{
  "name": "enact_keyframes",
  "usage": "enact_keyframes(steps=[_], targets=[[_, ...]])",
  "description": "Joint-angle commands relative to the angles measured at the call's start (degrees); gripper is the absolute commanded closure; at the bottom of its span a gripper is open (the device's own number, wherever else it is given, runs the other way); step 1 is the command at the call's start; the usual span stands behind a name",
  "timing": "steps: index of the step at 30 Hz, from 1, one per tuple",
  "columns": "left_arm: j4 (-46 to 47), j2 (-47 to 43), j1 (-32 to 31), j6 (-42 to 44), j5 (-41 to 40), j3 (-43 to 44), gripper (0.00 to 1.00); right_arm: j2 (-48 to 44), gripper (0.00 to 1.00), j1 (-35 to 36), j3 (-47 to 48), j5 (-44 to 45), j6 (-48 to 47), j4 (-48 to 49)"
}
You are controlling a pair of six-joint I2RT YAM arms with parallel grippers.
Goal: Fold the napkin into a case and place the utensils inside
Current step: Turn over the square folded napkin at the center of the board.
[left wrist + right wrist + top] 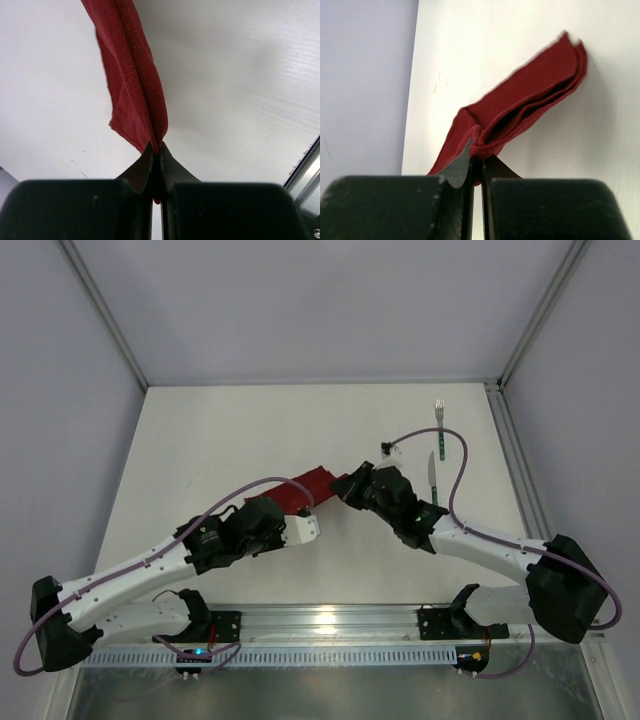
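Note:
The dark red napkin [308, 487] is folded into a narrow layered strip and hangs between my two grippers near the table's middle. My left gripper [286, 504] is shut on the strip's near-left end. In the left wrist view the napkin [134, 85] runs away from the left gripper [159, 147], pinched between shut jaws. My right gripper [342, 486] is shut on the strip's other end. In the right wrist view the bunched napkin [520, 112] sits in the shut right gripper [479, 154]. The utensils lie at the right: the fork [439, 423] farther back, the knife [432, 476] nearer.
A purple cable [452, 455] loops above the right arm, close to the knife and fork. The metal frame rail [520, 470] runs along the table's right edge. White tabletop [230, 440] spreads behind and to the left of the napkin.

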Motion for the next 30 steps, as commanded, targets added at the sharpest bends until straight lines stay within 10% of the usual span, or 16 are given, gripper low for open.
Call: enact_keyframes(steps=[1, 30], targets=[[-4.86, 1.4, 0.04, -2.82, 3.33, 7.13, 1.0, -4.93, 0.96, -1.35, 8.84, -1.18, -12.15, -13.62], [-9.44, 27.68, -7.96, -12.66, 21.97, 44.66, 1.0, -28.76, 0.96, -11.11, 28.98, 10.05, -29.21, -63.28]])
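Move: I hold the square folded napkin by its near edge, its middle about 11 cm ahead, 5 cm right and 6 cm below my left hand, and 10 cm left, 1 cm ahead and 7 cm below my right. The open board it goes over lies 12 cm ahead and 25 cm right of my left hand, 2 cm ahead and 10 cm right of my right, some 14 cm down. The knife is 23 cm right, 7 cm ahead of my right hand; the fork, 26 right, 23 ahead. I sweep both hands about 16 cm to the right together, over the open board towards the knife side, climbing some 11 to 14 cm and easing back a little. My fingers stay shut on the napkin's two corners; my right wrist rolls about 25 degrees, its left side dipping, while my left tips and turns slightly clockwise. ##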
